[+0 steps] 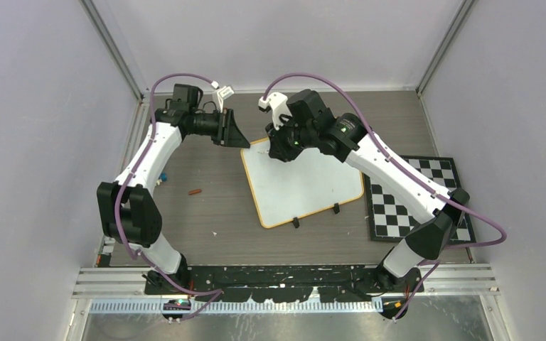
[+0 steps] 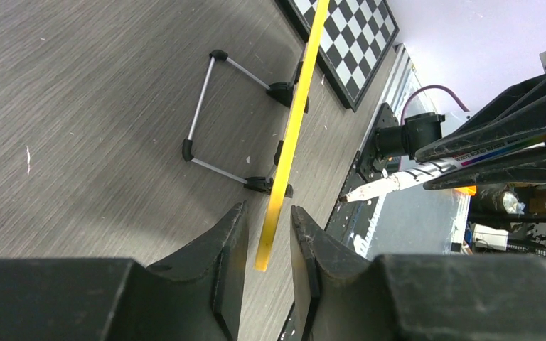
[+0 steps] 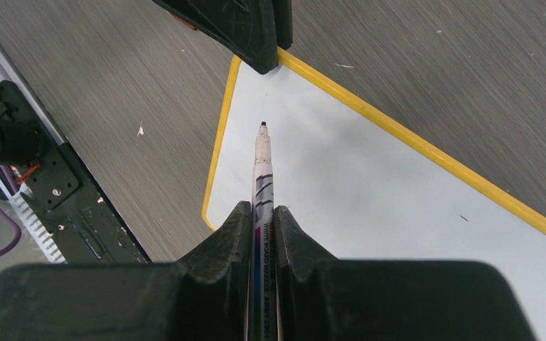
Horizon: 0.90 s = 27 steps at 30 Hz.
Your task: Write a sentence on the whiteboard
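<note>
The whiteboard (image 1: 306,186) is propped up above the table with its orange-yellow rim all round. In the left wrist view I see it edge-on as a yellow strip (image 2: 295,121). My left gripper (image 1: 244,142) (image 2: 266,213) straddles the board's far-left corner, open, with a gap on each side of the rim. My right gripper (image 1: 281,153) (image 3: 261,209) is shut on a whiteboard marker (image 3: 262,163) (image 2: 398,183). The marker's dark tip (image 3: 263,126) points at the board's face (image 3: 370,192) close to that corner. The sentence is out of view; the board's visible face is plain white.
A black-and-white checkered mat (image 1: 412,199) (image 2: 348,35) lies right of the board. A small red-brown piece (image 1: 196,191) lies on the table left of the board. A wire stand (image 2: 213,114) shows under the board. Two black feet (image 1: 296,222) sit on its near edge.
</note>
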### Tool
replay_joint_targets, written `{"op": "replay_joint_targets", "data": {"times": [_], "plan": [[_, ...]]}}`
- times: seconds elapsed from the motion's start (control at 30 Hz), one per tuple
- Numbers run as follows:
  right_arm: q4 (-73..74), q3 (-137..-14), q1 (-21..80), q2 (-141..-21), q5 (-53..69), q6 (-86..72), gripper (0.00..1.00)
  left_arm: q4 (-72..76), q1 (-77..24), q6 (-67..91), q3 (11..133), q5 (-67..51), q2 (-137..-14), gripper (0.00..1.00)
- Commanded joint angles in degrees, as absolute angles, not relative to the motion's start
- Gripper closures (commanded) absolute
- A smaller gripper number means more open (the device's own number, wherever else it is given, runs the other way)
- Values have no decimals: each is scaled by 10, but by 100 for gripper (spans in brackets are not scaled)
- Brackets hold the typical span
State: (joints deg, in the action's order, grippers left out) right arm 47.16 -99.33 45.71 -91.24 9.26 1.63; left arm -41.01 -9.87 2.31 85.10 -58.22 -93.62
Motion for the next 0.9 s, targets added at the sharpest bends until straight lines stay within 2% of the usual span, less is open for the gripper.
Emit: {"op": "replay_joint_targets", "data": {"times": [0.0,0.43,0.57,0.67,0.87], "plan": [[452,-1020,461,-913,106,7,100,-402,-102,10,851,-603,-913,69],[440,-1002,469,-910,79,3,100,-402,-113,5,838,-602,-906,81],[427,-978,470,-894,79,5,100,-404,-117,4,838,-606,-906,89],[385,-923,470,-859,81,25,100,-403,-118,9,833,-607,-907,99],[358,-873,470,-812,86,53,100,-378,-118,37,819,-612,-909,100]]}}
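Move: Between the left hand's nearly closed fingers sits the whiteboard's far left corner, about 1 cm right of and 1 cm below the hand point; the board's middle is some 16 cm right, 7 back and 11 down. The right hand's target, a patch of board face near that corner, lies roughly 2 cm ahead, 3 left and 8 below it. From the right hand, the gripped corner is about 4 cm ahead, 8 left and 5 below. Closing its fingers on the whiteboard's corner, the left hand pinches the yellow rim and eases back and to the right by about 2 cm, turning only slightly. The right hand, still gripping the pen, nearly hovers at first, then late on drops about 3 cm, drawing back and a little right, bringing the pen tip nearer the board's face without turning the wrist. ##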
